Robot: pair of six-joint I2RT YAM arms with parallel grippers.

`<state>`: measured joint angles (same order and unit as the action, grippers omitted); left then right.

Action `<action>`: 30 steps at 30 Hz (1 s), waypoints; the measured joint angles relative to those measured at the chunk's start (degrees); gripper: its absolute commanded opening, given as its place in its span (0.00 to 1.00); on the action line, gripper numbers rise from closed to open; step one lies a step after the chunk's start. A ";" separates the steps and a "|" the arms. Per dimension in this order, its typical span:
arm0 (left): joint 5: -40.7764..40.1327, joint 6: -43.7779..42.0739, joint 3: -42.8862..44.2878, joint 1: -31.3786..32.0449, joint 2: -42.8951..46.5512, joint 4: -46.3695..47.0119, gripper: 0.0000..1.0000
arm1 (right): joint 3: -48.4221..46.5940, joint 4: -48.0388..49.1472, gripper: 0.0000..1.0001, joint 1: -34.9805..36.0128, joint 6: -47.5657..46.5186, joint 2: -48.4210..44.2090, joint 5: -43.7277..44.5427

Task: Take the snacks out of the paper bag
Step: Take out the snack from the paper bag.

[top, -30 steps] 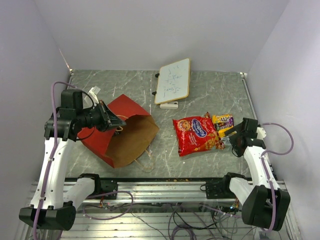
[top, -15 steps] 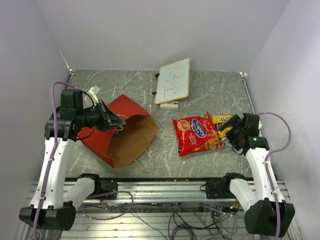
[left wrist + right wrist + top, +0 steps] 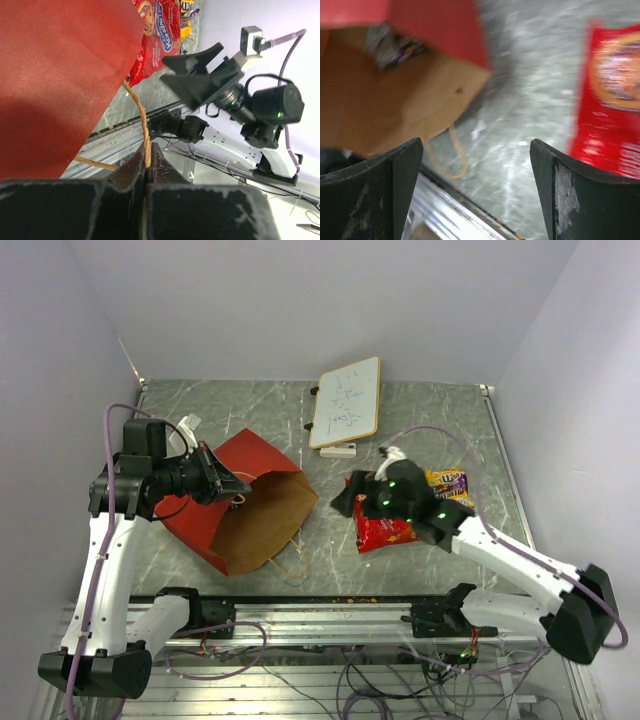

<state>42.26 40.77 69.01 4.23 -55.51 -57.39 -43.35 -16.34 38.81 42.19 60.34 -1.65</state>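
The paper bag [image 3: 245,510] lies on its side at the left, red outside, with its brown mouth facing right. My left gripper [image 3: 240,486] is shut on one of its twisted handles [image 3: 145,142] and holds the upper edge up. My right gripper [image 3: 348,496] hangs open over the left edge of the red cookie packet [image 3: 388,530], its fingers pointing at the bag mouth [image 3: 380,105]. Nothing is between its fingers. A small wrapped snack [image 3: 395,47] shows deep inside the bag. Candy bars [image 3: 447,482] lie to the right of the packet.
A small whiteboard [image 3: 347,400] with a white eraser [image 3: 338,450] lies at the back centre. The bag's other handle loop [image 3: 451,160] rests on the table near the front rail [image 3: 320,615]. Walls close in the table on three sides.
My right arm has swung left from beside the candy bars, across the cookie packet, towards the bag mouth. My left gripper has kept hold of the handle without moving.
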 measured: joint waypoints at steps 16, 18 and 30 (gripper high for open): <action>-0.72 -1.11 3.37 0.00 -1.53 -2.71 0.07 | -7.69 45.81 0.65 30.10 -9.25 35.71 16.55; -0.79 -1.14 3.82 0.00 -1.49 -2.73 0.07 | -8.61 50.97 0.63 30.51 -9.79 40.30 19.28; -1.62 -2.08 9.09 0.00 -1.66 -3.98 0.07 | -24.85 54.29 0.60 31.61 -2.82 59.67 32.22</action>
<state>40.64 38.70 78.11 4.23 -57.17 -61.36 -68.20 37.95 70.41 39.38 120.01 30.57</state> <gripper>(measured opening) 0.079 0.584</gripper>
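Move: The dark M&M's pack lies with the last snacks inside the paper bag, some 32 cm to the right hand's left, about 5 cm farther out and 12 cm below. The bag's mouth is nearer, about 22 cm left, level fore and aft and 8 cm down. The red cookie bag lies 8 cm to that hand's right, straight below; the white eraser is 14 cm ahead and 6 cm left, 16 cm down. From the left hand the M&M's pack is roughly 8 cm ahead, 5 cm left and 25 cm below. Towards the snacks deep in the paper bag the right hand sweeps fast, nearly 30 cm left, first swinging back about 6 cm, then forward again and down about 7 cm in through the mouth. Its fingertips tilt up some 25 degrees and the fingers close from wide to a bit over half open. The left hand keeps its pinch on the bag's twisted handle and lifts about 3.5 cm, mostly late. ##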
